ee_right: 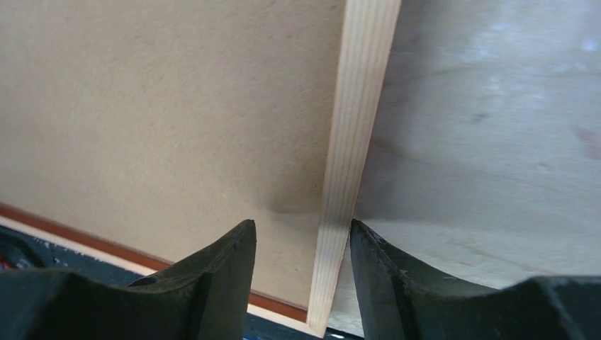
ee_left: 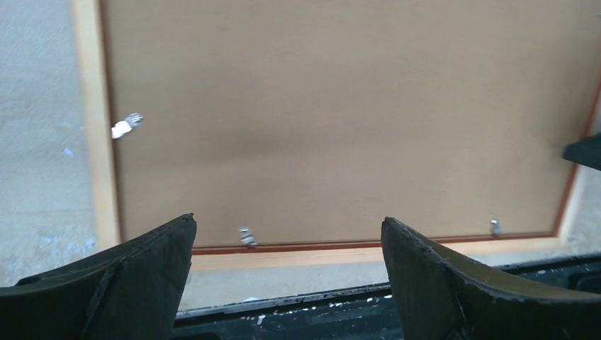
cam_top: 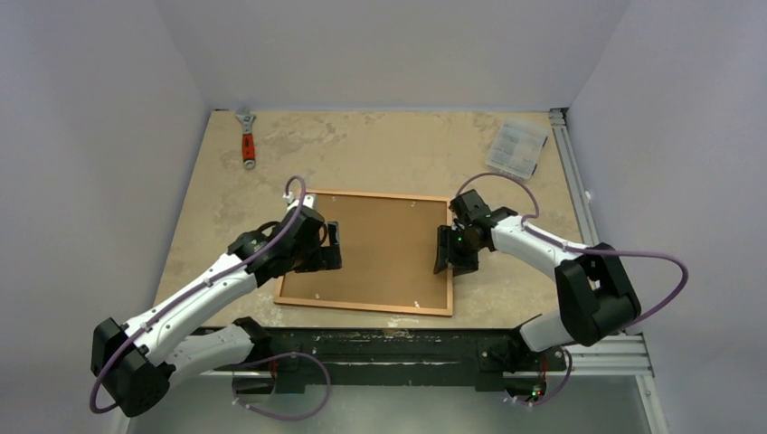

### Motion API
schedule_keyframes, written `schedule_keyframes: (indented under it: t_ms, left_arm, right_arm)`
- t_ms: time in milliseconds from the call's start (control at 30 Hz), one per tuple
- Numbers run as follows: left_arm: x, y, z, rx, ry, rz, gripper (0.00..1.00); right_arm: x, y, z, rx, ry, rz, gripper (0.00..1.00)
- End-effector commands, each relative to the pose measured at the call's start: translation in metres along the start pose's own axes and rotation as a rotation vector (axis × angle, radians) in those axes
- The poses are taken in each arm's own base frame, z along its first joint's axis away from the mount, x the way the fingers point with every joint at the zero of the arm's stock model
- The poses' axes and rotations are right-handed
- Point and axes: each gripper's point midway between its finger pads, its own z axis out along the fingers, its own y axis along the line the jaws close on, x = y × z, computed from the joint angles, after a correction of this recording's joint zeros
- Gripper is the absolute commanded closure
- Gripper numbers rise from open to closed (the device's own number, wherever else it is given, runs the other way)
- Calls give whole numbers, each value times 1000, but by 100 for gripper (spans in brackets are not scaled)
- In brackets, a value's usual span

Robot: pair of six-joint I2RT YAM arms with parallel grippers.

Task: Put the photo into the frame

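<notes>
The frame (cam_top: 362, 307) lies flat in the middle of the table, thin orange-brown border all round. The photo (cam_top: 384, 249) lies inside it with its plain brown back up; its picture side is hidden. My left gripper (cam_top: 330, 246) hovers over the frame's left side, open wide with nothing between its fingers. In the left wrist view, the left gripper (ee_left: 288, 225) looks across the photo (ee_left: 340, 120) and the frame (ee_left: 96, 142). My right gripper (ee_right: 302, 225) stands open astride the frame's right border (ee_right: 358, 106). One finger is at the border's outer edge, the other over the photo (ee_right: 163, 106).
An orange-handled wrench (cam_top: 247, 137) lies at the back left. A small clear plastic box (cam_top: 517, 147) sits at the back right. Small metal tabs (ee_left: 126, 125) stick out along the frame's inner edge. The black mounting rail (cam_top: 389, 348) runs along the near table edge.
</notes>
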Motion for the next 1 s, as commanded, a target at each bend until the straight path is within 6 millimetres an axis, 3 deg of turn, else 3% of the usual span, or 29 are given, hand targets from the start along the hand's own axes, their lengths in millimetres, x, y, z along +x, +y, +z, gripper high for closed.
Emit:
schedule_keyframes:
  t_ms: [0,233,400,500,667,767,967]
  left_arm:
    - [-12,-30,-13,156,-90,55,0]
    - [-4,-63,-22,362,-149,156,0]
    - [8,-84,-21,448,-159,264,0]
    - [17,-93,-19,452,-164,346,0]
    - [34,-108,-15,427,-188,527,1]
    - [43,-116,-15,365,-232,649,2]
    - [67,-149,-32,288,-337,875,1]
  right_arm:
    - [-19,30,-13,-43,-82,-31,49]
    - [14,2,-11,24,-38,-46,53]
    - [37,-2,2,44,1,-69,55]
    - [44,3,8,42,19,-80,64]
    - [39,8,8,50,18,-84,100]
    - [29,24,-6,8,4,-101,100]
    - [13,56,-44,-77,-26,-115,100]
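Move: For my left hand, the stretch of the frame's front rail ahead of its move is about 13 cm right, 9 cm back and 10 cm below. One front clip is 5 cm behind this hand, level sideways; the other is about 23 cm right and 8 cm back. For my right hand, the spot on the frame's right rail to grip is about 4 cm back, level sideways and 1 cm below, with the frame's front right corner some 11 cm back. My right hand, half open over the frame's right rail, nudges left, slides back about 4 cm towards the front right corner, shuts its fingers to pinch the rail, then rises a little over 1 cm. Meanwhile my left hand, still wide open, rises slightly, then sweeps right some 13 cm and back 8 cm to the front rail, sinking late and turning about 45 degrees clockwise. ##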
